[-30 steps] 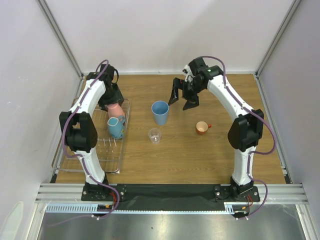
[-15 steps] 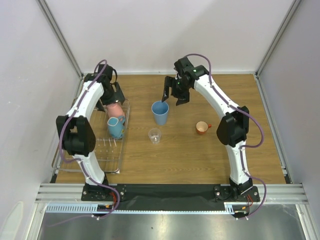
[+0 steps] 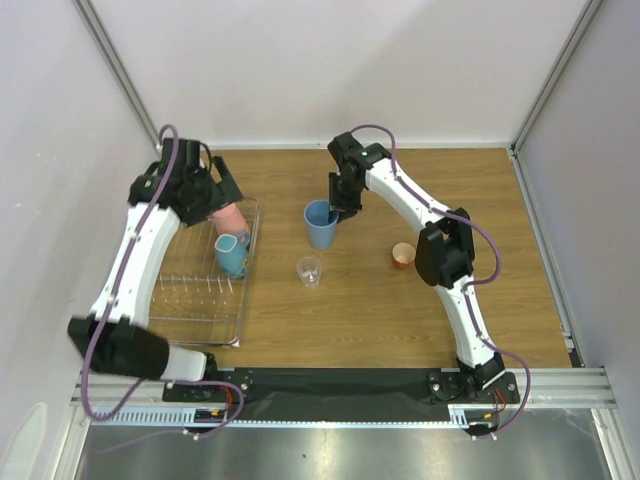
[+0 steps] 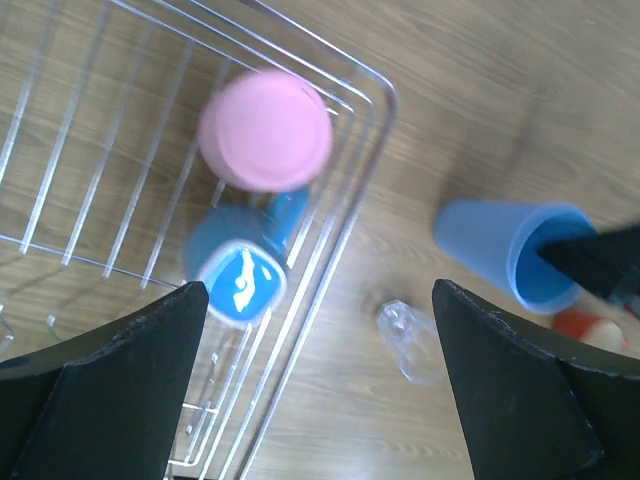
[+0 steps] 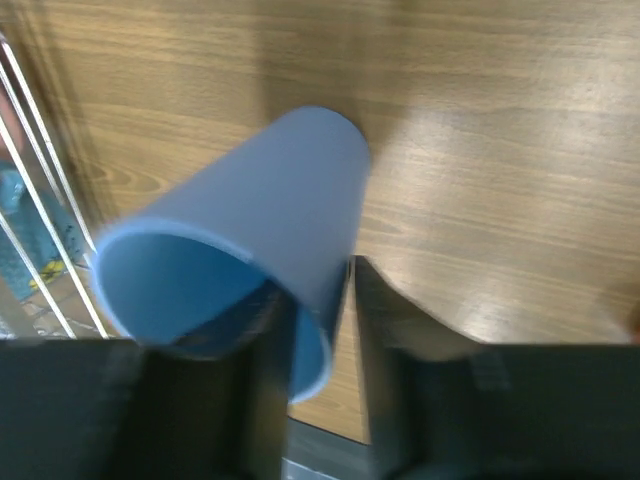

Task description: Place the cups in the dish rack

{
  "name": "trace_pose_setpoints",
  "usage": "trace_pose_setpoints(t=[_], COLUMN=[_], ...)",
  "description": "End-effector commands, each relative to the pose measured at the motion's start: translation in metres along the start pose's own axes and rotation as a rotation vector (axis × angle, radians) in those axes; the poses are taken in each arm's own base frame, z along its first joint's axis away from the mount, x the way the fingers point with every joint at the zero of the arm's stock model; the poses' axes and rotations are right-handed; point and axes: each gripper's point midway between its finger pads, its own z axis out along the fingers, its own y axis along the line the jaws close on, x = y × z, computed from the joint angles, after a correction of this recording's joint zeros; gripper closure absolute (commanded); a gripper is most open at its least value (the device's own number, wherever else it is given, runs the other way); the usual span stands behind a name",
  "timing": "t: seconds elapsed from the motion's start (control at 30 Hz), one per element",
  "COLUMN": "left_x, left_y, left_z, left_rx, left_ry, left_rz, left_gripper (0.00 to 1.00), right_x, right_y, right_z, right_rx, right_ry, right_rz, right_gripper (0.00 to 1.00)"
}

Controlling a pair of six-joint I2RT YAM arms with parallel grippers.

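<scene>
In the top view the dish rack (image 3: 178, 312) holds a pink tumbler (image 3: 229, 216) and a blue-grey mug (image 3: 232, 256) at its far end. My left gripper (image 3: 220, 191) hovers open above them, holding nothing. From the left wrist view the pink tumbler (image 4: 265, 130) stands bottom up beside the mug (image 4: 240, 276) inside the rack (image 4: 381, 96). The light-blue tumbler (image 3: 320, 226) stands on the table. My right gripper (image 3: 337, 206) is shut on its rim, one finger inside and one outside the tumbler (image 5: 270, 210). The clear glass (image 3: 310, 271) and orange mug (image 3: 403, 256) stand apart.
The near half of the rack shows only bare prongs (image 3: 190, 285). White walls and aluminium posts close in the wooden table (image 3: 380, 320) on three sides. From the left wrist view the clear glass (image 4: 410, 340) lies just right of the rack's rim.
My left gripper has opened, let go of the pink tumbler and risen away. My right gripper has swung left and down over the light-blue tumbler's rim and closed on it.
</scene>
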Motion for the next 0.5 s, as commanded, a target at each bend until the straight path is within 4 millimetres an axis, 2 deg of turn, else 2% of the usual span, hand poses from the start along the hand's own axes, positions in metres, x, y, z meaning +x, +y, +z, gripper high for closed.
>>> trace_pose_setpoints(t=[0.0,0.03,0.07,0.13,0.2,0.23,0.3,0.33,0.37,0.4,0.43,0.47], left_x=[-0.007,-0.01,-0.013,-0.013,-0.014,-0.007,-0.008,-0.004,0.001,0.006,0.009,0.014], left_y=[-0.024,-0.031,-0.033,-0.037,-0.047,-0.061,-0.084,-0.094,-0.111,-0.117,-0.122,-0.126], left_z=[-0.048,-0.061,-0.078,-0.095,-0.111,-0.12,-0.135,-0.144,-0.154,-0.165,-0.168,-0.171], left_rx=[0.189,0.245,0.282,0.334,0.416,0.509,0.676,0.759,0.888,0.954,0.986,1.019], left_ry=[-0.125,-0.155,-0.195,-0.216,-0.246,-0.221,-0.257,-0.247,-0.242,-0.245,-0.242,-0.229], left_rz=[-0.05,-0.051,-0.052,-0.049,-0.029,-0.006,0.034,0.052,0.073,0.091,0.099,0.112], left_gripper=[0.0,0.0,0.0,0.0,0.0,0.0,0.0,0.0,0.0,0.0,0.0,0.0], right_x=[-0.012,-0.016,-0.021,-0.028,-0.033,-0.035,-0.032,-0.031,-0.028,-0.017,-0.018,-0.01], right_y=[0.001,0.0,-0.003,-0.003,-0.003,-0.002,0.001,0.008,0.011,0.01,0.019,0.021], right_z=[-0.008,-0.012,-0.017,-0.036,-0.055,-0.075,-0.096,-0.125,-0.138,-0.146,-0.181,-0.195], right_rx=[0.004,0.01,0.011,-0.003,-0.03,-0.048,-0.09,-0.134,-0.168,-0.218,-0.297,-0.355], right_ry=[-0.051,-0.066,-0.082,-0.117,-0.134,-0.157,-0.163,-0.199,-0.208,-0.174,-0.237,-0.235], right_rz=[-0.01,-0.011,-0.008,-0.009,-0.008,-0.013,-0.041,-0.059,-0.071,-0.066,-0.084,-0.087], right_gripper=[0.71,0.78,0.81,0.86,0.99,1.0,1.0,1.0,1.0,1.0,1.0,1.0])
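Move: The blue cup's middle is about 3 cm left of the right hand and 5 cm below, with the open fingers already astride the cup's right rim. From that hand, the clear glass is some 10 cm back and 5 cm left, the small orange cup 5 cm back and 15 cm right. For the empty left hand, the blue cup lies about 21 cm right, 6 cm ahead and 18 cm below; the pink cup is 7 cm ahead, 2 cm right, 17 cm below. The right hand stays low while its fingers close on the right side of the blue cup's rim, one inside and one outside, then lifts about 8 cm and eases some 4 cm right, keeping the pinch. The open left hand meanwhile rises some 13 cm from above the rack, swings right and back, and turns clockwise as its fingers tip up from steeply down towards level. ##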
